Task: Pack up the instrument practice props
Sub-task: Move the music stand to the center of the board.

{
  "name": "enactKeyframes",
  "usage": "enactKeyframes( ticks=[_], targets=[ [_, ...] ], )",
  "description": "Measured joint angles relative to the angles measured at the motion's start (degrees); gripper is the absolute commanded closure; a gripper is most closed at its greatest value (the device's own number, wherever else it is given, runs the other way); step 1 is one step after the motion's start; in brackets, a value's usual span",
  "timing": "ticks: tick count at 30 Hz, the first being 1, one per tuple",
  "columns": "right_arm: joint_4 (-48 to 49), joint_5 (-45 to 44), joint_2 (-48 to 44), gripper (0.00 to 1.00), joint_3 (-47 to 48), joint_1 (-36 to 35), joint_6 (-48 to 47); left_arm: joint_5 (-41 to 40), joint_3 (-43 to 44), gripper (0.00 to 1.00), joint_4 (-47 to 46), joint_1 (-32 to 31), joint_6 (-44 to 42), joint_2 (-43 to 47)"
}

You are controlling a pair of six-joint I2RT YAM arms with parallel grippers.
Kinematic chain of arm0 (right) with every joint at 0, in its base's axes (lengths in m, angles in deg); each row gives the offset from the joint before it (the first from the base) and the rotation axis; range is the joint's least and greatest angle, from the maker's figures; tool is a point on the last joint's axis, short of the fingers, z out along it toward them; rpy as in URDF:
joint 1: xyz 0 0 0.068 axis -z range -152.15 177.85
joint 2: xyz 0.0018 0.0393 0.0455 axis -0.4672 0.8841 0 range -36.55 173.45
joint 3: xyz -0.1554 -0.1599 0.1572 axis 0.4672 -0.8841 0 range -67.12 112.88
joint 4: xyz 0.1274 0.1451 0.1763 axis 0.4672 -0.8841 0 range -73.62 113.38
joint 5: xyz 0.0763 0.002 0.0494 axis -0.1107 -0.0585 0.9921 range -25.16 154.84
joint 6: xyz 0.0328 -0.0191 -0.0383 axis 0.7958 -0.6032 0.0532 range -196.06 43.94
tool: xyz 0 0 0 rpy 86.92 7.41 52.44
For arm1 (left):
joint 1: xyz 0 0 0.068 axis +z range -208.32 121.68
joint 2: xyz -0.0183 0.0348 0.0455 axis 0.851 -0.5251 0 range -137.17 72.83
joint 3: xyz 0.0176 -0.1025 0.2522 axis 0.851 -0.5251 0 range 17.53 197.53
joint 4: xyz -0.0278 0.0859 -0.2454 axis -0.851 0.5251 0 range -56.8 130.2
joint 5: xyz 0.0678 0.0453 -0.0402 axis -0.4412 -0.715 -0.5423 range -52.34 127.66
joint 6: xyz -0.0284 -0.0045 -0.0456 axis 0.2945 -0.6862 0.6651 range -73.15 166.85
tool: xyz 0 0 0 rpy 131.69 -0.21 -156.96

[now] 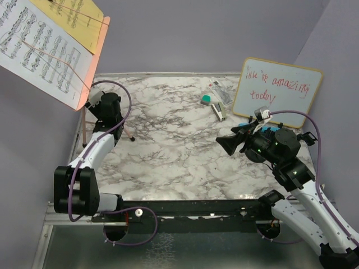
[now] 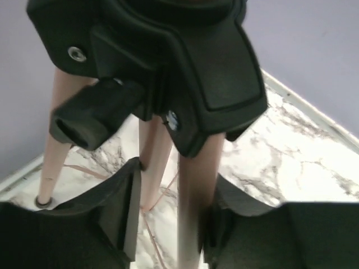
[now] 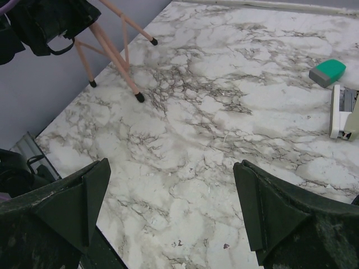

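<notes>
The pink music rack (image 1: 96, 53) stands at the table's far left corner, carrying printed sheet music (image 1: 39, 50) and a yellow page (image 1: 73, 17). My left gripper (image 1: 92, 105) is near the top of its tripod. In the left wrist view the left gripper (image 2: 174, 196) has both fingers closing around one pink tube (image 2: 196, 185) just under the black hub (image 2: 185, 73), and another leg (image 2: 56, 145) stands outside to the left. My right gripper (image 1: 227, 143) hovers open over the right half of the marble. The right gripper (image 3: 171, 207) has nothing between its fingers, and the tripod legs (image 3: 115, 53) show far off.
A wood-framed whiteboard (image 1: 277, 89) with red writing leans at the back right. To the left of it lie a small stapler (image 1: 219, 110) and a green eraser (image 1: 206, 100), which also show as stapler (image 3: 343, 112) and eraser (image 3: 327, 72). Purple walls close the back and sides.
</notes>
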Motion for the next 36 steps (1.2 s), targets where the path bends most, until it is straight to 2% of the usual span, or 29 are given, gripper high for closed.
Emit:
enactKeyframes(
  ticks=[2, 6, 15, 20, 28, 36],
  targets=[
    [0.02, -0.02, 0.04, 0.02, -0.07, 0.00, -0.04, -0.02, 0.00, 0.74, 0.11, 0.02, -0.81, 0.00],
    [0.00, -0.04, 0.15, 0.02, -0.11, 0.00, -0.24, 1.25, -0.31, 0.82, 0.76, 0.07, -2.29, 1.03],
    [0.04, -0.04, 0.15, 0.03, -0.28, 0.00, -0.24, 17.29, -5.29, 0.95, -2.12, -0.09, -6.34, 6.56],
    [0.04, -0.07, 0.15, 0.04, -0.50, 0.00, -0.33, 25.20, -5.35, 0.97, -5.51, -1.16, -8.02, 5.07],
    [0.00, -0.46, 0.15, 0.03, -0.52, 0.00, -0.66, 33.83, -3.13, 1.00, -13.00, -9.01, -9.53, -1.29],
    [0.00, -1.44, 0.57, 0.04, -0.52, 0.00, -0.92, 37.13, 0.20, 1.00, -17.73, -14.62, -8.46, -7.06]
  ],
)
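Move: The music stand's front leg, just under the black hub, already stands between the left hand's half-shut fingers; the middle of the board it is bound for lies about 38 cm to the right and 20 below. The green eraser is some 44 cm right of this hand and 16 ahead, the stapler about 50 right and 10 ahead, both on the table. From the right hand that leg is roughly 59 cm left, 18 ahead and 7 lower. The left fingers finish closing and pinch the music stand's front leg just below its hub, the hand almost still while they do. Keeping that grip, the hand then swings the stand to the right at nearly constant height, about 22 cm towards the middle of the board and the eraser, slow at first and then faster, easing slightly forward late on, while the wrist turns some 50 degrees clockwise. ##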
